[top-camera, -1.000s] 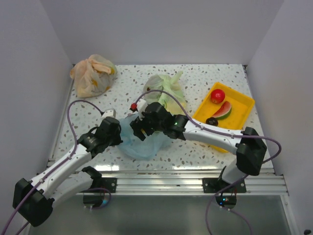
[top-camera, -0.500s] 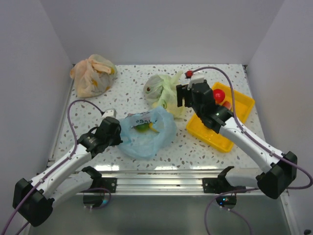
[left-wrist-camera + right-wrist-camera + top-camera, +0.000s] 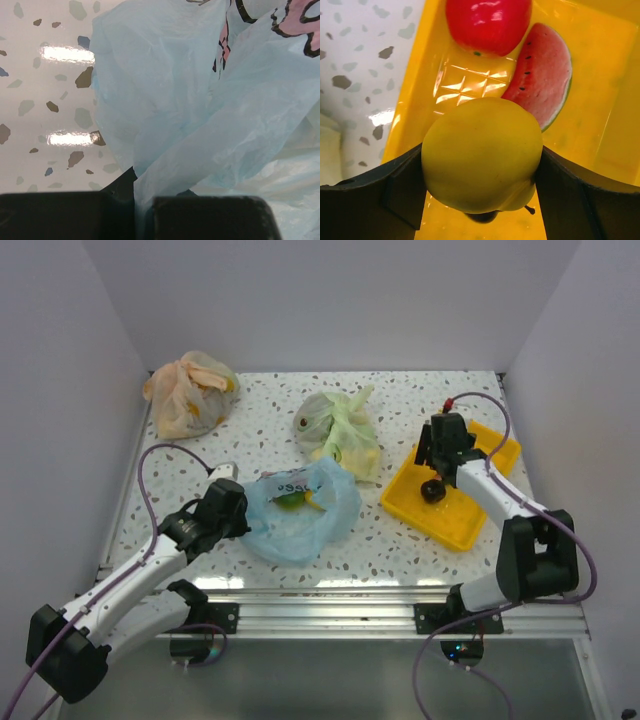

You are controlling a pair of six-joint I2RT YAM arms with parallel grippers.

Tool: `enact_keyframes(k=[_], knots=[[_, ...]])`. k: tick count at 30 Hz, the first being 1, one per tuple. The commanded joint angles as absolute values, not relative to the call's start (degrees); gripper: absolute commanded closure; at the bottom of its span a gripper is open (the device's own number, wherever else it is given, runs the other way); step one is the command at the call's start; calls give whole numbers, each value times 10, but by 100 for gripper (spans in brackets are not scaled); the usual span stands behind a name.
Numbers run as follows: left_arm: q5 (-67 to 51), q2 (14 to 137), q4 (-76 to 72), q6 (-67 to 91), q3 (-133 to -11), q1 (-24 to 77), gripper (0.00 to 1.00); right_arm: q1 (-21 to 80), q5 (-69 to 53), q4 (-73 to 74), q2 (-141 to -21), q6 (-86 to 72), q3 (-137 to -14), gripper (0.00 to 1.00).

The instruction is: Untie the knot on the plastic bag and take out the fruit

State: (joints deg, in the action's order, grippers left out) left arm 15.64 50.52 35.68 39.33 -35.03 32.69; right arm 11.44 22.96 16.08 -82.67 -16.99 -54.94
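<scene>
The light blue plastic bag (image 3: pixel 300 512) lies slack at the table's front middle, and its knot does not show. A green fruit (image 3: pixel 289 500) shows through the bag. My left gripper (image 3: pixel 236 514) is shut on the bag's left edge; the left wrist view shows the blue film (image 3: pixel 200 125) pinched in my left gripper (image 3: pixel 142 200). My right gripper (image 3: pixel 441 452) hangs over the yellow tray (image 3: pixel 455 523), shut on a yellow pear (image 3: pixel 482 150). Below it lie a red apple (image 3: pixel 487 20), a watermelon slice (image 3: pixel 543 75) and a dark purple fruit (image 3: pixel 433 490).
A pale green tied bag (image 3: pixel 340 425) sits behind the blue bag, left of the tray. An orange bag (image 3: pixel 190 392) lies in the far left corner. White walls close in three sides, and a metal rail (image 3: pixel 330 612) runs along the near edge.
My right arm swung from above the blue bag rightward to over the yellow tray, carrying the pear. The left arm and the bag edge it holds stayed put.
</scene>
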Motion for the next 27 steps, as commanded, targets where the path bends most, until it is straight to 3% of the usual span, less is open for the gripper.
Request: enact_keyframes(k=[1, 4, 6, 11, 17, 27], knots=[[154, 496, 348, 381, -366, 326, 100, 81, 212, 129, -852, -206, -566, 41], [151, 495, 345, 381, -366, 326, 100, 73, 207, 146, -881, -205, -587, 11], [151, 495, 344, 380, -365, 326, 100, 73, 201, 156, -888, -203, -599, 1], [149, 495, 339, 381, -366, 326, 100, 73, 182, 167, -855, -193, -595, 1], [149, 498, 338, 382, -370, 326, 100, 101, 62, 172, -777, -149, -599, 1], [149, 518, 338, 391, -404, 326, 100, 354, -19, 160, -700, -67, -644, 3]])
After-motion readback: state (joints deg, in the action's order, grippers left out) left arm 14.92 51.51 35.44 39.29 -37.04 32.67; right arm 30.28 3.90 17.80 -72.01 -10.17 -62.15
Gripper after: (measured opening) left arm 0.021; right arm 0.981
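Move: The right hand already holds the yellow fruit over the yellow basket. Its landing spot is roughly 2 cm to the right, 1 cm ahead and 7 cm below. From that hand, the tomato is 8 cm ahead and 3 cm right, the watermelon slice 2 cm ahead and 6 cm right, and the dark fruit 4 cm back, straight in line. The landing spot is about 45 cm right of the left hand, 14 cm ahead and 4 cm lower. The right fingers let go of the yellow fruit, opening wide after easing down about 3 cm and slightly right into the basket. The hand then climbs clear and swings left over the basket's rim, some 20 cm left and a little back, towards the open blue bag, turning counter-clockwise about 40 degrees as it speeds up. The left hand keeps its pinch on the bag's edge. ##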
